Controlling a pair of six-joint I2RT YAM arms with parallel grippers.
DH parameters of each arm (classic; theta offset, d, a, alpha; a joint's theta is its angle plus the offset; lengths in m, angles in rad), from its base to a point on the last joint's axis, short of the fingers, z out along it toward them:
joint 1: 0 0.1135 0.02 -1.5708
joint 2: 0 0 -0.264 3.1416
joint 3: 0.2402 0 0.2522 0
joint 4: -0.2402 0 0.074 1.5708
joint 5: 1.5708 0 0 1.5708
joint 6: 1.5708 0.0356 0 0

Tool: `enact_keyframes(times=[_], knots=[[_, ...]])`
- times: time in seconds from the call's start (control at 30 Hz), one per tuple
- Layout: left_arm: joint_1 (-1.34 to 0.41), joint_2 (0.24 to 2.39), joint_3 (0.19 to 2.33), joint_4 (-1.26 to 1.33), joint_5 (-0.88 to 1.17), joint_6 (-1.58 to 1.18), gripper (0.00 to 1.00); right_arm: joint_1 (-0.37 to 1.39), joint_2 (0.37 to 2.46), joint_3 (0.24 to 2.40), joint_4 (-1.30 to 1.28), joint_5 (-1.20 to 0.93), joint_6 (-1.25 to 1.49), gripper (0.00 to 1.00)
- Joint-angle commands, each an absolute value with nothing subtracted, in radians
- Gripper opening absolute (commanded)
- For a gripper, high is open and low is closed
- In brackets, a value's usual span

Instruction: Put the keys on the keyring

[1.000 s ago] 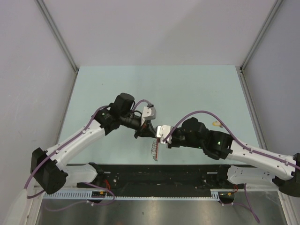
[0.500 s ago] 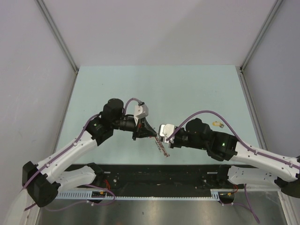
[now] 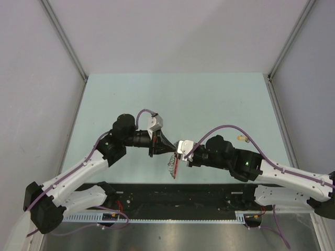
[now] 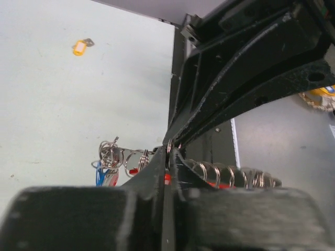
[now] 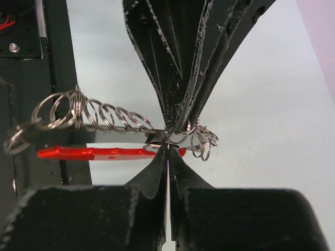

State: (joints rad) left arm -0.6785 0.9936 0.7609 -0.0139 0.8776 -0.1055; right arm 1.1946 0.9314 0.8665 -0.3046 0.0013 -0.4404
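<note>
The keyring [image 3: 174,166] is a string of small metal rings [image 5: 104,117] with a red curved end piece [image 5: 94,152]. It hangs between both grippers above the table's near edge. My left gripper [image 4: 168,152] is shut on one ring, fingertips pointing right. My right gripper [image 5: 167,145] meets it tip to tip, pinched shut on the thin metal beside the red piece. In the top view the left gripper [image 3: 173,150] and right gripper [image 3: 178,152] touch. A blue-headed key [image 4: 100,177] dangles from the far cluster of rings. A yellow-headed key [image 3: 241,138] lies alone on the table, also visible as the yellow-headed key [image 4: 79,48].
The pale green table [image 3: 209,99] is bounded by grey walls on three sides. A black base rail [image 3: 172,196] with wiring runs along the near edge, right under the hanging rings.
The left arm has drawn back toward the near left while both grippers stayed joined. The hanging rings swung right, then back under the grippers.
</note>
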Motion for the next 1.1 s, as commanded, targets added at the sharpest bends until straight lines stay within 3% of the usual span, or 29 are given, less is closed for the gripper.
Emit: enact_keyframes(times=[0.0,0.17,0.33,0.47,0.57,1.07], knots=[[-0.666,0.930,0.744,0.069,0.763,-0.117,0.19,1.197,0.934,0.864,-0.241,0.047,-0.422,0.00],[-0.631,0.861,0.716,0.043,0.591,-0.123,0.57,1.149,0.943,0.864,-0.221,0.061,-0.417,0.00],[-0.555,0.769,0.686,0.020,0.473,-0.175,0.71,1.083,0.960,0.865,-0.206,0.075,-0.394,0.00],[-0.493,0.683,0.652,0.008,0.359,-0.195,0.90,1.022,0.979,0.865,-0.203,0.055,-0.385,0.00],[-0.483,0.620,0.634,-0.040,0.276,-0.167,0.99,0.982,0.992,0.864,-0.198,0.034,-0.382,0.00],[-0.476,0.514,0.571,-0.113,0.186,-0.084,1.00,0.830,1.143,0.864,-0.086,-0.160,-0.406,0.00]])
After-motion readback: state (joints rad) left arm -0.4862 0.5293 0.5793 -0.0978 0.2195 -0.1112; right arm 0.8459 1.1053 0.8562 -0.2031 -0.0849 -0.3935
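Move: Both grippers' tips meet at the keyring, still pinching it. The middle of the keyring, with its coil and red strip, hangs about 4 cm behind the left hand and some 3 cm below it; the blue tag is roughly 4 cm ahead of that hand, 1 cm right and 3 cm lower. From the right hand, the keyring's middle is likewise about 4 cm back and 3 cm below. Left hand lets go, withdrawing some 13 cm left and forward; right carries the keyring 10 cm forward. ##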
